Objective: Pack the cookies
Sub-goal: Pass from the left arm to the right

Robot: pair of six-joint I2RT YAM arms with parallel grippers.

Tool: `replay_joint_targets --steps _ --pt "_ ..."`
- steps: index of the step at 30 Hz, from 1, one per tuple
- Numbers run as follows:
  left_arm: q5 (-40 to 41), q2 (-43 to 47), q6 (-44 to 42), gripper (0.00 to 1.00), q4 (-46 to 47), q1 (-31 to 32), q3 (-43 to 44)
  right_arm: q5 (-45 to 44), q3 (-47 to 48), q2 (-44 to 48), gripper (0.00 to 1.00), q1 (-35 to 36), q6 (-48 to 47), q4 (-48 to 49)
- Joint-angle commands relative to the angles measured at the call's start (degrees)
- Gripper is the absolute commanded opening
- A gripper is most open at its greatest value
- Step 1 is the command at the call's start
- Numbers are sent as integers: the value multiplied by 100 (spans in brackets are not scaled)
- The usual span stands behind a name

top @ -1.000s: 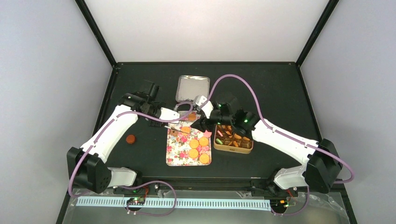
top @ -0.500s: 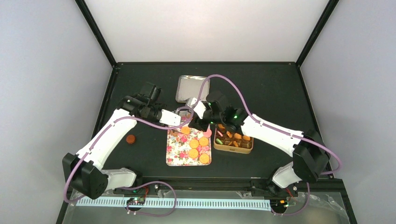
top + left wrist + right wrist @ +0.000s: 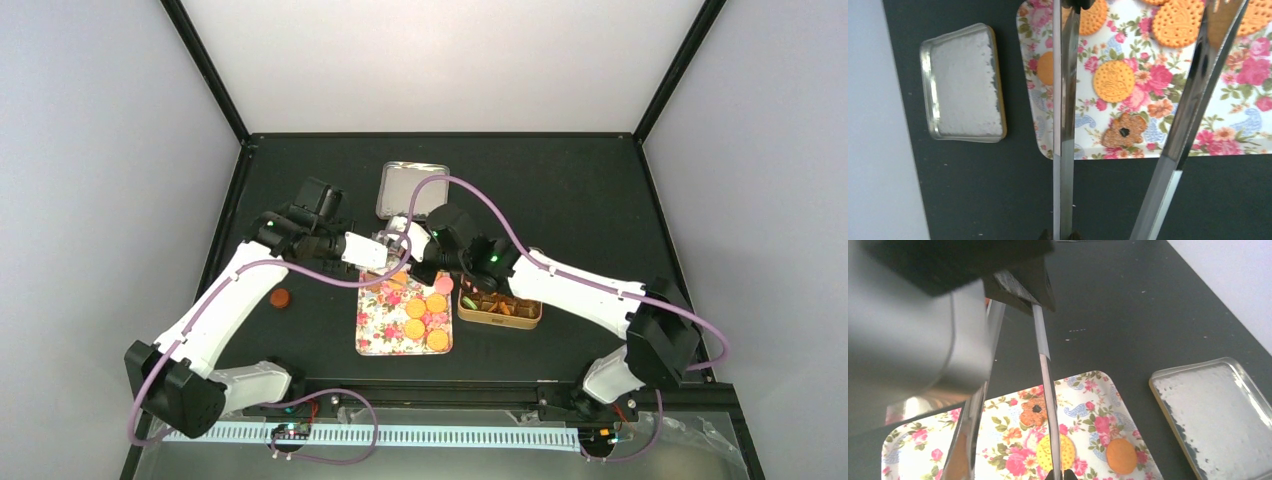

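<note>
Several cookies (image 3: 426, 320) lie on the floral tray (image 3: 378, 338), mostly round orange ones, with a pink one (image 3: 443, 286) at its right edge. More fill the brown tin (image 3: 500, 312) to the right. At the tray's far end my left gripper (image 3: 378, 252) (image 3: 1064, 235) and right gripper (image 3: 405, 232) (image 3: 1055, 475) meet. Both are shut on the same blade of the metal tongs (image 3: 1065, 125) (image 3: 1045, 370). The other blade (image 3: 1193, 110) hangs free. Below the tongs lie a flower-shaped cookie (image 3: 1123, 132) (image 3: 1034, 411) and round ones (image 3: 1114, 81) (image 3: 1121, 456).
The tin's lid (image 3: 412, 190) (image 3: 965, 85) (image 3: 1218, 415), lined with white paper, lies behind the tray. A single brown cookie (image 3: 281, 297) sits on the black table left of the tray. Purple cables loop above both arms.
My right arm moved a little left over the tray's far end and its jaws closed on the tongs. The left gripper edged right, still holding them.
</note>
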State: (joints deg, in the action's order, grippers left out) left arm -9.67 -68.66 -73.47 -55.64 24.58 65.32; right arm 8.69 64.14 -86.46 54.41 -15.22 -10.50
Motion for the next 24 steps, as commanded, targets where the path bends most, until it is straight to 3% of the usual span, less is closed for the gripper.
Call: replay_joint_targets --steps 1,4,8,10,15,18,21,24 --pt "-61 380 -3 5 340 152 -82 -1178 -146 228 1 -131 300 468" --pt "-5 435 43 10 596 161 -185 -1259 -260 316 1 -131 470 557" --pt "98 483 423 47 1153 170 -356 -1098 -425 314 1 -125 989 670" --pt "128 503 903 73 1367 176 -307 -1209 -614 333 1 -128 1275 866" --pt "196 578 2210 79 1666 160 -149 -1726 -1119 502 1 -116 1831 1500" --pt "162 604 3206 82 1805 73 -58 -2469 -1240 528 1 -58 2087 1699" --pt "-253 527 4316 85 1698 -156 173 -2797 -1376 670 1 -37 2406 2047" --pt "-1314 422 5278 89 1551 -658 499 -2957 -1587 983 1 -36 2658 2619"
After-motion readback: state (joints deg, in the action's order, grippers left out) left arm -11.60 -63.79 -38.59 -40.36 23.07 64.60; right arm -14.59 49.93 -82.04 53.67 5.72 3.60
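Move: Between the two hands, at their height, the tongs are gripped along one leg: their middle is about 4 cm right of the left hand and level with it fore and aft, and about 9 cm left and 3 cm ahead of the right hand. About 18 cm below the right hand, the cookie tray's middle is 4 cm back and 2 cm left, the metal lid about 20 cm straight ahead, and the box some 21 cm right and 5 cm back. Opening wide, the left fingers let go of the tongs' grey handle while that hand rises about 6 cm and eases forward, rolling right side up and turning counter-clockwise. The right hand keeps its pinch on the leg's steel part and carries the tongs right and forward, about 8 cm in all, dipping partway and lifting slightly at the end, turning some 30 degrees clockwise. ##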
